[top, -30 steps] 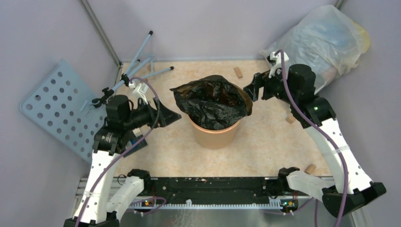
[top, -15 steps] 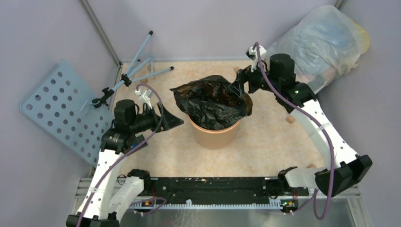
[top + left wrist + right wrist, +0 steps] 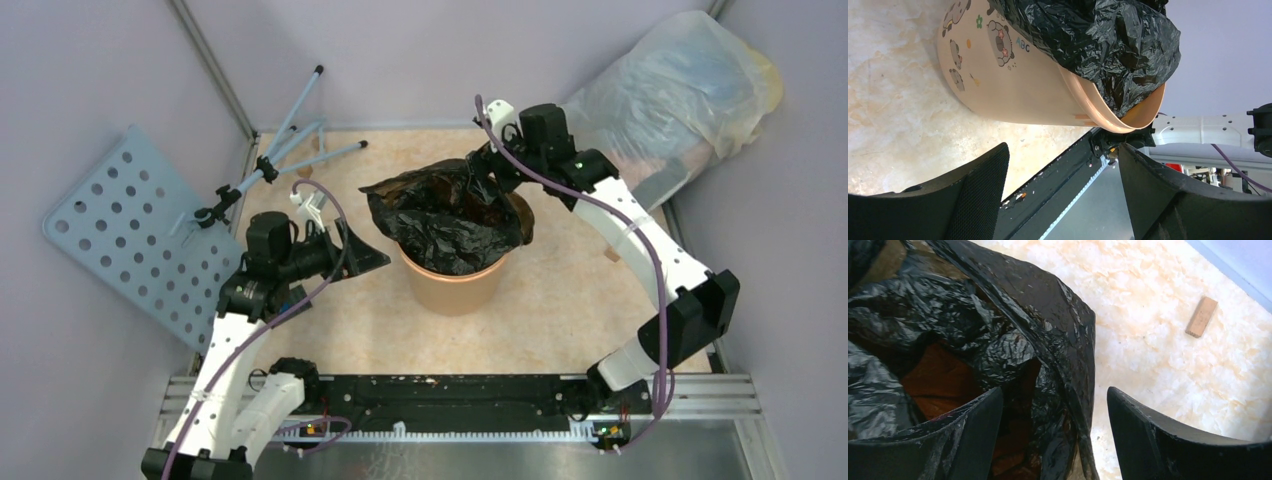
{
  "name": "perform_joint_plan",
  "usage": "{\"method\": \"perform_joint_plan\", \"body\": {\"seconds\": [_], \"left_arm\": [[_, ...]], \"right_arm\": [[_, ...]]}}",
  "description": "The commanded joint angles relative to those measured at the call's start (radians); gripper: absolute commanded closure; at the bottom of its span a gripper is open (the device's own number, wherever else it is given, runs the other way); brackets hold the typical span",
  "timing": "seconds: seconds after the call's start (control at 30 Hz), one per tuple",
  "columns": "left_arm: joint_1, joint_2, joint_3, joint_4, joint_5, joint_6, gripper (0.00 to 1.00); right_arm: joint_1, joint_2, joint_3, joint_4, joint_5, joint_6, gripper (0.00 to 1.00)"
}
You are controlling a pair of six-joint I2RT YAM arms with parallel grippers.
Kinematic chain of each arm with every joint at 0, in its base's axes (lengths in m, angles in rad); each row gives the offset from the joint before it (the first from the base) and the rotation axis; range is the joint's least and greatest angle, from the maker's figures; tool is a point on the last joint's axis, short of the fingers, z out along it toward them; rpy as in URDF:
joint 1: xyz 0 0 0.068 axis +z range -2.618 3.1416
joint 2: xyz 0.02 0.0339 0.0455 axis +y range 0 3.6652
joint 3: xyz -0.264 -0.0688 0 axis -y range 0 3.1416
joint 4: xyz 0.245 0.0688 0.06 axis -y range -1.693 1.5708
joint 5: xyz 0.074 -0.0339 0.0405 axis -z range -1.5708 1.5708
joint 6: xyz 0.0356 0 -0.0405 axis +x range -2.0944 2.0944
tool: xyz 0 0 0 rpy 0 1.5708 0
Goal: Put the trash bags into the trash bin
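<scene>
The black trash bag [image 3: 450, 215] lies crumpled in the mouth of the orange trash bin [image 3: 455, 290], with its edges spilling over the rim. My right gripper [image 3: 478, 172] hovers at the bin's back rim, open. In the right wrist view a fold of the bag [image 3: 998, 315] hangs between the spread fingers of that gripper [image 3: 1054, 392] without being pinched. My left gripper [image 3: 375, 255] is open just left of the bin, apart from it. The left wrist view shows the bin wall [image 3: 1013, 85] with cartoon prints, the bag [image 3: 1098, 40], and nothing inside this gripper [image 3: 1062, 150].
A big translucent stuffed bag [image 3: 680, 90] fills the back right corner. A blue perforated board [image 3: 120, 230] and blue rods [image 3: 290, 150] lean at the left. A small wooden block [image 3: 1201, 316] lies on the table behind the bin. A black rail [image 3: 440, 395] runs along the near edge.
My right arm has swung left from the bin's right side to its back rim, over the bag's edge. The left gripper has come down a little.
</scene>
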Motion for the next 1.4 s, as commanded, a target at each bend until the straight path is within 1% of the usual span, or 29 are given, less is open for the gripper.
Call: {"method": "perform_joint_plan", "body": {"seconds": [0.0,0.17,0.27,0.43,0.57,0.6,0.63,0.83,1.0,1.13,1.23,1.3,1.37], "left_arm": [[-0.004,-0.002,-0.013,0.054,0.020,0.016,0.15],[-0.004,0.008,-0.018,0.062,0.024,0.020,0.15],[-0.004,0.011,-0.019,0.062,0.027,0.027,0.15],[-0.004,0.012,-0.017,0.056,0.021,0.043,0.15],[-0.004,0.012,-0.016,0.054,0.012,0.051,0.15],[-0.004,0.014,-0.015,0.054,0.013,0.053,0.15],[-0.004,0.013,-0.015,0.055,0.012,0.054,0.15],[-0.004,0.011,-0.013,0.058,-0.002,0.062,0.15],[-0.004,0.009,-0.013,0.064,-0.011,0.064,0.14],[-0.004,0.006,-0.014,0.064,-0.011,0.065,0.14],[-0.004,0.002,-0.015,0.064,-0.014,0.069,0.14],[-0.004,-0.001,-0.016,0.065,-0.022,0.072,0.14],[-0.004,-0.004,-0.020,0.068,-0.031,0.077,0.14]], "right_arm": [[0.008,0.027,0.058,-0.015,0.040,-0.047,0.25],[0.008,0.070,0.077,-0.023,0.077,-0.071,0.24],[0.008,0.114,0.124,-0.072,0.056,-0.086,0.27],[0.008,0.185,0.194,-0.140,0.031,-0.087,0.40],[0.008,0.194,0.203,-0.151,0.043,-0.080,0.51],[0.008,0.194,0.204,-0.152,0.049,-0.075,0.55],[0.008,0.193,0.206,-0.153,0.061,-0.065,0.59],[0.008,0.165,0.212,-0.164,0.223,0.061,0.73],[0.008,0.107,0.158,-0.143,0.301,0.180,0.83],[0.009,0.075,0.129,-0.139,0.327,0.226,0.88],[0.014,0.060,0.126,-0.148,0.369,0.271,0.89],[0.023,0.054,0.127,-0.151,0.403,0.316,0.88],[0.042,0.052,0.131,-0.158,0.444,0.352,0.84]]}}
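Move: The trash bag's far-right rim, at the spot to grip, runs about 5 cm below the right hand, some 3 cm ahead and 1 cm to its right. The trash bin's middle lies roughly 6 cm back, 5 cm left and 18 cm down from this hand; a small wooden block lies on the table about 22 cm ahead, 7 cm right and 30 cm below. From the left hand, that rim spot is about 15 cm ahead and 21 cm right, at much the same height. Lower the right gripper about 5 cm and bring it some 3 cm forward over the bag's far-right rim, shutting the wide-open fingers so that they pinch the black film between them. As they finish closing, swing the hand about 4 cm to the right and slightly up, turning it clockwise about 25 degrees while keeping the film pinched. ##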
